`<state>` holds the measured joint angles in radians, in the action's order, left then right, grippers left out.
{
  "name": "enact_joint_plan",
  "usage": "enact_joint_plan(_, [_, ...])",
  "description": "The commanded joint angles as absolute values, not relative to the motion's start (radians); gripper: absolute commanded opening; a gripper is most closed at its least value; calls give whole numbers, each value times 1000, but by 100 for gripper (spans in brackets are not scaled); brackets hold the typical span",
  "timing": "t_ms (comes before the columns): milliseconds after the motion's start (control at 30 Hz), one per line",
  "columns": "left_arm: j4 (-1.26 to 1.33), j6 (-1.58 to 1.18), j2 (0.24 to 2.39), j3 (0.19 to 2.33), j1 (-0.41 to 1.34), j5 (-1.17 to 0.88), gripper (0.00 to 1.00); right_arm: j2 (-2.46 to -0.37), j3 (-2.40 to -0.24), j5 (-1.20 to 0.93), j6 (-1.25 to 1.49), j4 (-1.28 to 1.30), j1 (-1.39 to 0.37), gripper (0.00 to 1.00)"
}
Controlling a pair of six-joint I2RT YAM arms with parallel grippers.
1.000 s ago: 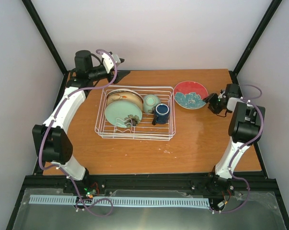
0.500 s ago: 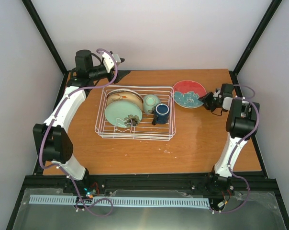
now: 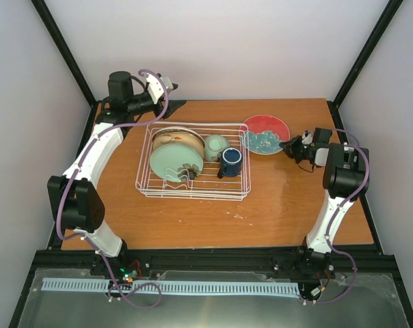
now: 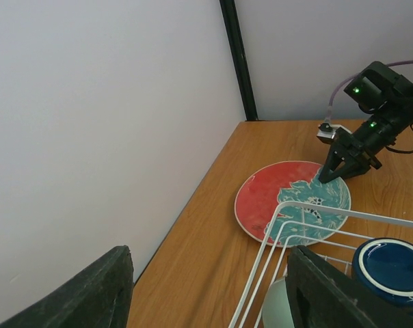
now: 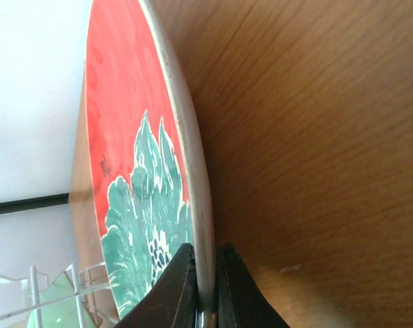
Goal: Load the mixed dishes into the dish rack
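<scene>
A red plate with a teal leaf motif [image 3: 263, 134] lies on the table, just right of the dish rack [image 3: 193, 190]. My right gripper [image 3: 289, 145] is shut on the plate's right rim; in the right wrist view the rim [image 5: 193, 205] sits pinched between the two fingers [image 5: 176, 290]. The white wire rack holds a pale-green plate [image 3: 172, 162], a brown plate [image 3: 174, 141], a small pale-green cup [image 3: 215, 145] and a dark blue mug [image 3: 230, 161]. My left gripper [image 3: 171, 86] hangs open and empty above the table's back left corner, behind the rack.
From the left wrist the red plate [image 4: 288, 205], the rack's wire corner [image 4: 309, 208], the mug [image 4: 391, 266] and the right gripper [image 4: 331, 175] all show. The back wall and black frame posts stand close behind. Bare wood lies in front of the rack.
My right gripper moved left to the red plate's edge and shut on its rim. The plate shifted slightly left towards the rack. The left arm stayed put.
</scene>
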<state>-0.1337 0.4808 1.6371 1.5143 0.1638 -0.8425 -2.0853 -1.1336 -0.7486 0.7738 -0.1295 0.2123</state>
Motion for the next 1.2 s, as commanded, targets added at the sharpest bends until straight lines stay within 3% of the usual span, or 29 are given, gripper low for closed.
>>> enact_joint_plan(0, [-185,457,1666,1560,170,-844,62,-2033,-1055,-799,837,-333,205,3])
enact_joint_plan(167, [-203,409,1718,1592,170,-860,64,-1987,-974,-839,917,-579,209,3])
enact_joint_plan(367, [-354,353,1838,1780,170,-869,64,-1985,-880,-847,1096,-930,223,3])
enact_joint_plan(700, [-362,337,1837,1798,170,-857,64,-1906,-753,-808,1148,-1227,258,3])
enact_joint_plan(1167, [-327,346,1746,1695,170,-772,66,-1444,-691,-763,777,-1012,238,3])
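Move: The right hand already pinches the red-and-teal plate by its near-right rim; the plate's middle lies about 7 cm left and 5 cm farther out, roughly level. The dish rack's middle is some 34 cm left and 7 cm back, with the blue mug about 19 cm left and 6 cm back, the green bowl about 25 cm left and 1 cm back. From the left hand, that plate lies about 31 cm right, 8 cm ahead, 34 cm down. Slowly at first, then fast, the right hand lifts the plate: it draws back a couple of centimetres while turning, then climbs about 18 cm above its start, tipping its fingers up some 40 degrees and keeping its closed pinch on the rim. Meanwhile the open, empty left hand eases about 4 cm forward and 3 cm down, tilting downward. ##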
